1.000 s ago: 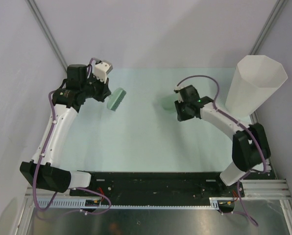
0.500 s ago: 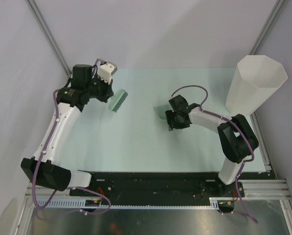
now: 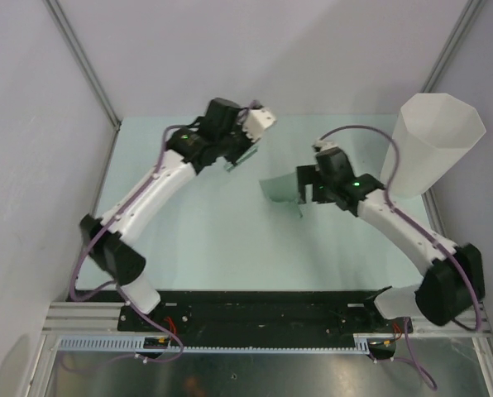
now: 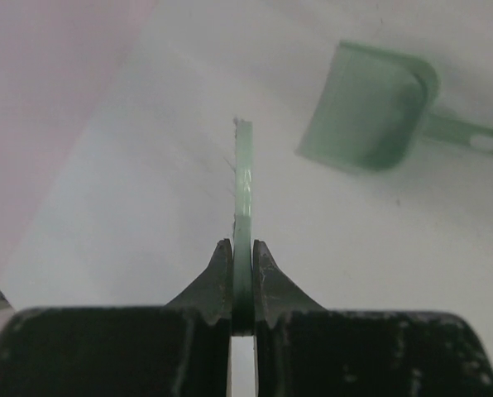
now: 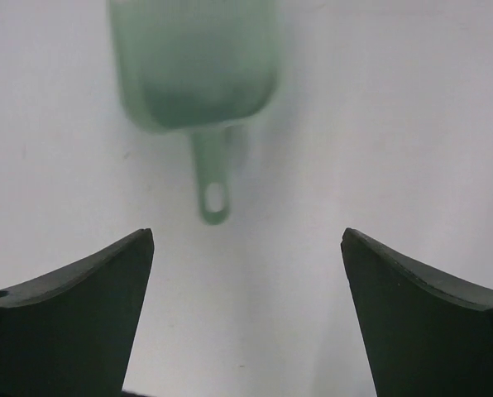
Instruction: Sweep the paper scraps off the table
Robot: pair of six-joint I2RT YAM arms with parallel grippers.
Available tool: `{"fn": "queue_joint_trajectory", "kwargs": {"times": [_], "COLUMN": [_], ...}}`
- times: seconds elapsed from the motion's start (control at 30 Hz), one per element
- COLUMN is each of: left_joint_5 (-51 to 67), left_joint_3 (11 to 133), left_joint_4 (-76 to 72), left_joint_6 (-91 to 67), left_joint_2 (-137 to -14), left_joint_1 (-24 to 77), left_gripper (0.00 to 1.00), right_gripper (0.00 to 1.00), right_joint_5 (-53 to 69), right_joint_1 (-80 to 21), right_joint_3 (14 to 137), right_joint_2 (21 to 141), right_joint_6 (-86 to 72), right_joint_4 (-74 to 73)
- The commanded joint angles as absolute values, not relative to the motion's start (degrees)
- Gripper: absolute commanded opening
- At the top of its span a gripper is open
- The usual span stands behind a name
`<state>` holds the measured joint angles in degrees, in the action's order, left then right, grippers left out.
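No paper scraps show in any view. A green dustpan (image 3: 277, 190) lies on the pale mint table (image 3: 205, 231), mouth away from my right gripper (image 3: 301, 188). That gripper (image 5: 246, 248) is open and empty, just behind the pan's handle (image 5: 212, 186) and apart from it. My left gripper (image 3: 236, 154) is at the far middle of the table, shut on a thin green brush (image 4: 243, 182) seen edge-on between its fingers (image 4: 222, 277). From the left wrist, the dustpan (image 4: 366, 107) lies ahead to the right.
A tall white faceted bin (image 3: 433, 145) stands at the far right corner, close behind the right arm. Grey walls enclose the table on the left, far and right sides. A black rail (image 3: 263, 310) runs along the near edge.
The right gripper opened and let go of the dustpan, which now lies on the table. The left arm swung from the far left toward the middle, carrying the brush.
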<state>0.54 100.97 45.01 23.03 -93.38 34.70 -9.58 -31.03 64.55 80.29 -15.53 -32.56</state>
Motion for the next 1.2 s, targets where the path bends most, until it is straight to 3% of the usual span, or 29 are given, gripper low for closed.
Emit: {"fn": "queue_joint_trajectory", "kwargs": {"times": [0.0, 0.27, 0.47, 0.67, 0.7, 0.73, 0.8, 0.83, 0.93, 1.03, 1.17], "left_joint_5": [-13.9, -30.2, -35.1, -31.5, -30.8, -29.3, -27.3, -25.9, -22.8, -17.2, -8.6], "left_joint_3": [109.5, 114.8, 117.5, 113.0, 112.5, 111.5, 111.1, 110.5, 109.7, 109.3, 109.4], "left_joint_4": [41.8, 36.0, 31.2, 30.9, 30.9, 30.9, 31.1, 31.0, 31.2, 31.7, 34.4], "left_joint_6": [29.2, 35.7, 39.1, 38.7, 38.6, 38.1, 37.2, 36.6, 35.9, 34.5, 32.2], "left_joint_2": [-103.1, -117.9, -124.9, -125.8, -125.8, -125.7, -125.5, -124.8, -122.0, -117.5, -111.5], "left_joint_1": [43.6, 55.5, 58.7, 61.2, 61.7, 61.9, 62.0, 62.1, 62.4, 62.7, 62.7], "left_gripper": [0.0, 0.0, 0.0, 0.01, 0.04, 0.19, 0.38, 0.58, 0.89, 1.0, 1.0], "right_gripper": [1.0, 1.0, 1.0, 1.0, 1.0, 1.0, 1.0, 1.0, 1.0, 1.0, 1.0], "right_joint_5": [-16.3, -5.4, -0.5, 1.8, 1.7, 1.1, 0.5, 0.4, 0.3, 0.3, 0.4], "right_joint_1": [-22.0, -0.5, 2.5, 2.7, 2.7, 2.7, 2.7, 2.7, 2.7, 2.7, 2.8], "right_joint_3": [63.9, 55.9, 53.9, 52.9, 52.8, 52.8, 52.8, 52.7, 52.6, 52.6, 52.6], "right_joint_2": [71.1, 56.9, 57.3, 58.4, 58.6, 58.6, 58.7, 58.8, 58.6, 58.7, 58.5], "right_joint_6": [-17.2, -14.3, -11.0, -9.8, -9.7, -9.6, -9.6, -9.3, -9.2, -9.2, -8.9], "right_joint_4": [-39.0, -38.4, -39.2, -37.7, -37.4, -37.5, -37.4, -37.4, -37.1, -36.8, -36.7]}}
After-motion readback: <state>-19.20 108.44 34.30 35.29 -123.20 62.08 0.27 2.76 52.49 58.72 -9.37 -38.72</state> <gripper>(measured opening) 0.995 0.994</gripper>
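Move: The left hand, still pinching the brush, has the empty green dustpan about 15 cm to its right, neither ahead nor back, and some 25 cm below. The open right gripper is in the way, about 22 cm right of the left hand, 5 cm back and 12 cm lower. From the right hand the dustpan lies roughly 5 cm ahead, 7 cm left and 13 cm below; the white bin stands about 31 cm to its right and 7 cm ahead. Rightward and down goes the left hand, carrying the brush some 20 cm across and 15 cm lower to the dustpan, rolling about 30 degrees so its left side rises; there the fingers open wide and let go, the hand easing back a few centimetres. The right hand, empty and still open, first swings about 18 cm right, away from the dustpan, turning clockwise, then sinks a little and waits. ##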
